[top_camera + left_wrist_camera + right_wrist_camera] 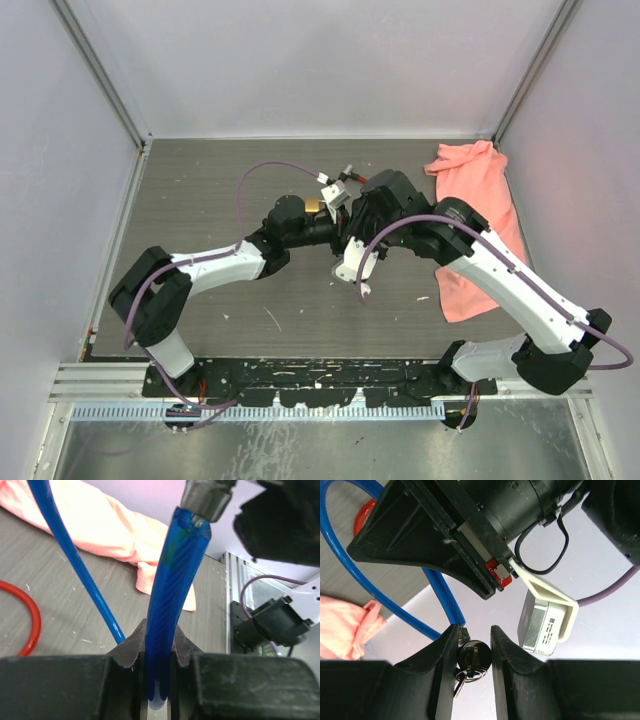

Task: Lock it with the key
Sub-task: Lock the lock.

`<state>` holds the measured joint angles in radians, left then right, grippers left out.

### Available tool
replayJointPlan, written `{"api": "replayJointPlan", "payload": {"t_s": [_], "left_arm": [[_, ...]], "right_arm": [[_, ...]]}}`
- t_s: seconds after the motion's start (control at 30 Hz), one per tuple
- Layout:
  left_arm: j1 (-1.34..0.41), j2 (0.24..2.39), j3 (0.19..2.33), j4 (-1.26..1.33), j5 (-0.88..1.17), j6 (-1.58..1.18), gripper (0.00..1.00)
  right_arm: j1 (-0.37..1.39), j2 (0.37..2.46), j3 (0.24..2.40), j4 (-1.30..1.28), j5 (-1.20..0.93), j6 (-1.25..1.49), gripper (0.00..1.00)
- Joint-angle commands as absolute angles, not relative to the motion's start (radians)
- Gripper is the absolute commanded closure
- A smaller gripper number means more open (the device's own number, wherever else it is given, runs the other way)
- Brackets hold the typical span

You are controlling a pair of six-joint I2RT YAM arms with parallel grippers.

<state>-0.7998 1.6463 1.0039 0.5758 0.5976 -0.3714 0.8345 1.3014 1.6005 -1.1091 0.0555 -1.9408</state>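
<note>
The lock is a blue cable [175, 580] with a metal end piece [205, 497] and a round black lock barrel [479, 652]. My left gripper [160, 635] is shut on the thick blue cable, which stands upright between its fingers. My right gripper [473, 632] is shut on the black barrel, one finger on each side. The key [473, 660] sits in the barrel's face, and a key ring [470, 676] with a spare key hangs under it. In the top view, the left gripper [328, 225] and right gripper [358, 215] meet mid-table, and the lock is hidden between them.
A pink cloth [480, 220] lies at the right of the table, under the right arm. A red ring [30, 615] lies on the table left of the cable. A thinner loop of the blue cable [75, 560] curves past. The left wrist's camera [545, 622] hangs close to my right fingers.
</note>
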Motion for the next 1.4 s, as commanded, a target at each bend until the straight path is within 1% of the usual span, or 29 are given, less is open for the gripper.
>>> {"api": "replayJointPlan", "payload": {"t_s": [0.0,0.03,0.17,0.33,0.4,0.47,0.53,0.6,0.7,0.77,0.9,1.03,1.2,1.37], "left_arm": [[-0.831,1.676,1.012,0.924,0.522,-0.275,1.0],[-0.834,1.681,1.005,0.955,0.501,-0.246,1.0],[-0.837,1.702,0.979,1.074,0.42,-0.162,1.0],[-0.841,1.756,1.003,1.152,0.398,-0.155,1.0],[-0.846,1.772,1.019,1.155,0.39,-0.151,1.0],[-0.85,1.791,1.038,1.157,0.384,-0.149,1.0],[-0.851,1.805,1.049,1.162,0.381,-0.149,1.0],[-0.852,1.819,1.061,1.17,0.378,-0.159,1.0],[-0.852,1.829,1.064,1.186,0.357,-0.188,1.0],[-0.852,1.834,1.06,1.193,0.336,-0.208,1.0],[-0.852,1.845,1.052,1.201,0.313,-0.26,1.0],[-0.852,1.858,1.046,1.207,0.27,-0.321,1.0],[-0.853,1.845,1.021,1.208,0.2,-0.352,1.0],[-0.851,1.806,0.993,1.187,0.206,-0.337,1.0]], "right_arm": [[0.899,1.241,1.529,-0.977,0.149,-2.098,0.86],[0.905,1.229,1.512,-0.956,0.16,-2.117,0.83],[0.912,1.198,1.497,-0.924,0.206,-2.152,0.73],[0.913,1.147,1.479,-0.901,0.206,-2.193,0.58],[0.913,1.115,1.447,-0.866,0.192,-2.219,0.49],[0.913,1.083,1.412,-0.836,0.173,-2.242,0.36],[0.913,1.058,1.389,-0.829,0.16,-2.259,0.29],[0.913,1.04,1.382,-0.836,0.147,-2.26,0.26],[0.914,1.018,1.387,-0.863,0.13,-2.251,0.26],[0.914,1.001,1.4,-0.883,0.107,-2.234,0.22],[0.914,0.979,1.428,-0.908,0.057,-2.144,0.15],[0.914,0.972,1.47,-0.925,0.002,-1.996,0.15],[0.913,0.986,1.569,-0.931,-0.072,-1.728,0.15],[0.914,1.054,1.741,-0.91,-0.059,-1.238,0.15]]}}
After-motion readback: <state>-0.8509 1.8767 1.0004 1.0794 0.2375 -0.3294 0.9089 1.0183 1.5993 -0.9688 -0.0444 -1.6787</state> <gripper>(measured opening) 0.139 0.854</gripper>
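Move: The lock barrel is already between the right fingers, its keyed end at the pads. From the left gripper, which holds the blue cable just below its metal end, the barrel sits about 9 cm nearly straight above. The yellow padlock lies about 18 cm ahead of the left gripper, 8 cm to its left and 21 cm below. The pink cloth lies about 11 cm ahead of the right gripper, 24 cm to its right and 31 cm below. Keep the left gripper shut on the blue cable and carry it forward about 6 cm and slightly right, tipping the hand and turning it counter-clockwise. Hold the barrel nearly still with the right at first, then spread the right fingers wide, let go of it and draw that hand back and up, roughly 10 cm up, tilting more sharply at the end. ##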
